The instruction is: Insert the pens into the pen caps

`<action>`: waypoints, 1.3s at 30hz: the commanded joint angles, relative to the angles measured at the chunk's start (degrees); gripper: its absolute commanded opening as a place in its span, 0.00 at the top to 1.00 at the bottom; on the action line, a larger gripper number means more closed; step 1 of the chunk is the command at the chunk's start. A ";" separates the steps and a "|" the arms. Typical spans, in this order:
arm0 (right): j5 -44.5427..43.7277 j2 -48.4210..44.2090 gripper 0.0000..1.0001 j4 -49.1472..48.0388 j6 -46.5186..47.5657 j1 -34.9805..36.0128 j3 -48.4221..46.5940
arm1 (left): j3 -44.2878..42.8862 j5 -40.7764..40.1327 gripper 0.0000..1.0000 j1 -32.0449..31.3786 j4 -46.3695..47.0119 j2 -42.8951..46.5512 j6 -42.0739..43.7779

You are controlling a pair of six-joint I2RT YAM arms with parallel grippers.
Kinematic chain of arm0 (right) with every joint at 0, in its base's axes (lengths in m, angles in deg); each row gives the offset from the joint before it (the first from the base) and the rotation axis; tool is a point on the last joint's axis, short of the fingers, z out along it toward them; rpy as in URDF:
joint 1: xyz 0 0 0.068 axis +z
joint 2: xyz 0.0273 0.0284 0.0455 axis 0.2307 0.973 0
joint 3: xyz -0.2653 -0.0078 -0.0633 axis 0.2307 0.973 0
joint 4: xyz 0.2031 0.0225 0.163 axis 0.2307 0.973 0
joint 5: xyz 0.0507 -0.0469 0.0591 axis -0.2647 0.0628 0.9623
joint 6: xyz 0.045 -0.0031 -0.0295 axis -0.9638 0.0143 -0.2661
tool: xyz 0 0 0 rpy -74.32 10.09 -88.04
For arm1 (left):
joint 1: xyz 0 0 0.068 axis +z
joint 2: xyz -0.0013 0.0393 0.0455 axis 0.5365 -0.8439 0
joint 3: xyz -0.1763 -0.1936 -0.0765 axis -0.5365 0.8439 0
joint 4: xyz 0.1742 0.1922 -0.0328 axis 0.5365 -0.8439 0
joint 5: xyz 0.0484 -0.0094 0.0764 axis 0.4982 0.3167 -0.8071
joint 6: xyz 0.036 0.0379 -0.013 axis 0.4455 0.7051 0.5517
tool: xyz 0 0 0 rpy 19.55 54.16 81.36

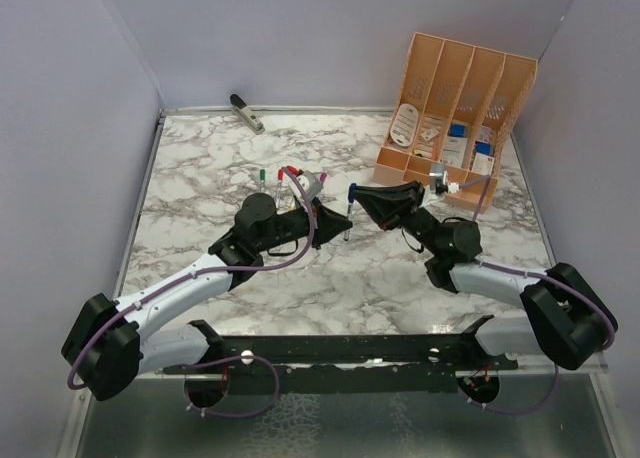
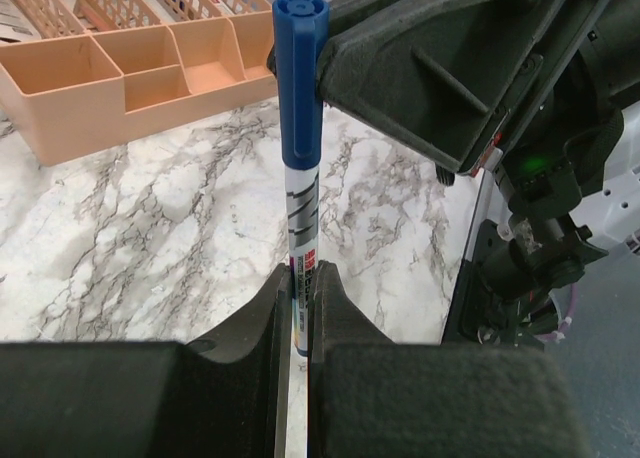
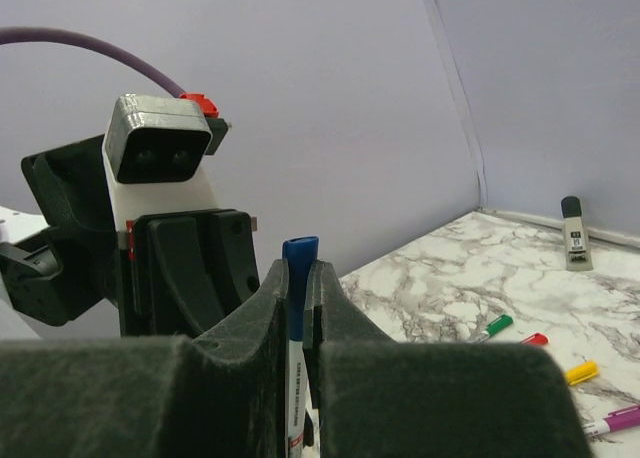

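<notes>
A white pen (image 2: 302, 218) stands upright above the marble table, with a blue pen cap (image 2: 299, 73) over its upper end. My left gripper (image 2: 298, 283) is shut on the lower barrel. My right gripper (image 3: 297, 276) is shut on the blue cap (image 3: 299, 263), and the barrel (image 3: 296, 398) runs down between its fingers. From above, the two grippers meet tip to tip mid-table, left gripper (image 1: 338, 224) and right gripper (image 1: 360, 194). Other pens lie on the table with a green end (image 3: 492, 327), a red end (image 3: 533, 339), a yellow end (image 3: 580, 372) and a purple end (image 3: 615, 419).
An orange desk organiser (image 1: 460, 98) stands at the back right, close behind the right arm. A grey-black stapler-like object (image 1: 246, 112) lies at the back wall. The loose pens (image 1: 285, 176) lie just behind the left gripper. Purple walls enclose the table.
</notes>
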 commanded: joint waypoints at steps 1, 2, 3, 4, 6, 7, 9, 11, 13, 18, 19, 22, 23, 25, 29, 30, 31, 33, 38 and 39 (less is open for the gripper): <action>3.62 3.00 0.98 13.28 4.15 2.55 2.23 | -3.23 -5.78 1.00 1.49 16.16 3.26 1.12; 3.24 3.24 0.98 13.81 4.67 2.99 2.12 | -3.23 -6.18 1.00 1.66 16.11 3.58 1.22; 2.62 3.43 0.98 14.57 5.14 3.47 1.96 | -3.09 -6.83 1.00 1.78 16.11 3.85 1.38; 2.07 3.53 0.98 15.27 5.51 3.84 1.87 | -2.85 -7.58 1.00 1.87 16.12 4.28 1.57; 1.05 3.78 0.98 15.73 5.96 4.24 2.20 | -2.64 -8.53 1.00 2.20 16.11 5.11 1.83; 0.79 3.90 0.98 15.73 5.84 4.27 2.39 | -2.52 -8.74 1.00 2.43 16.14 5.34 1.78; 0.58 4.09 0.98 15.70 5.77 4.38 2.60 | -2.52 -8.54 1.00 2.87 16.10 5.53 1.71; -0.17 3.89 0.98 15.46 5.43 4.37 2.82 | -2.43 -8.07 1.00 3.27 16.15 5.43 1.02; -1.43 3.28 0.98 15.99 5.88 4.35 2.25 | -2.14 -7.54 1.00 3.47 16.01 5.04 0.29; -5.46 1.03 0.90 22.37 8.83 4.39 -3.30 | -2.39 -6.90 1.00 3.65 10.04 3.05 -0.73; -6.67 0.71 0.82 23.15 9.23 4.37 -4.51 | -2.44 -6.72 1.00 3.61 8.63 2.49 -0.99; -10.60 -0.46 0.59 25.76 11.22 4.39 -8.73 | -2.18 -6.28 1.00 3.65 5.14 0.94 -1.59; -11.92 -0.93 0.53 26.01 11.89 4.39 -9.66 | -2.01 -6.28 1.00 3.66 4.32 0.44 -1.74; -14.19 -2.33 0.46 26.40 13.32 4.38 -10.92 | -1.89 -6.89 1.00 3.66 2.20 -0.49 -1.56; -18.04 -6.34 0.44 27.90 15.90 4.34 -11.69 | -4.06 -9.29 1.00 3.82 -4.06 -4.08 0.37; -19.11 -7.54 0.44 28.69 16.35 4.38 -11.54 | -4.71 -10.08 1.00 4.02 -6.05 -5.57 0.95; -20.25 -8.83 0.44 29.77 16.83 4.39 -11.34 | -6.76 -10.97 1.00 4.22 -8.66 -7.09 1.60; -22.32 -11.75 0.44 31.86 17.50 4.37 -10.43 | -10.44 -12.76 1.00 4.64 -13.84 -10.71 3.28; -27.42 -19.20 0.44 38.76 18.83 4.38 -9.24 | -20.50 -17.24 1.00 6.84 -25.34 -22.00 5.25; -28.33 -20.41 0.44 40.10 19.05 4.39 -9.30 | -22.83 -17.32 1.00 7.39 -27.12 -24.34 5.54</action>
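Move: The left hand grips the pen upright, and its blue cap's middle is about 7 cm above and 3 cm ahead of that hand. The free strip of table for this pen lies about 26 cm ahead of the left hand and 24 cm below, neither left nor right. Lying there, at the same distance ahead and height, are the purple pen 5 cm to the hand's left and the yellow pen 10 cm left. The blue cap is right between the right hand's fingertips. Both hands still pinch, the left the pen and the right its blue cap, and drift together about 2 cm forward and a little left, bearing on each other. The right fingers then open about halfway off the cap, and that hand backs off up and rightwards, turning clockwise some 20 degrees. The left keeps the pen, bobs up slightly, then swings about 8 cm forward and as far down towards the strip beside the purple pen, rolling its left side up and turning counter-clockwise. ##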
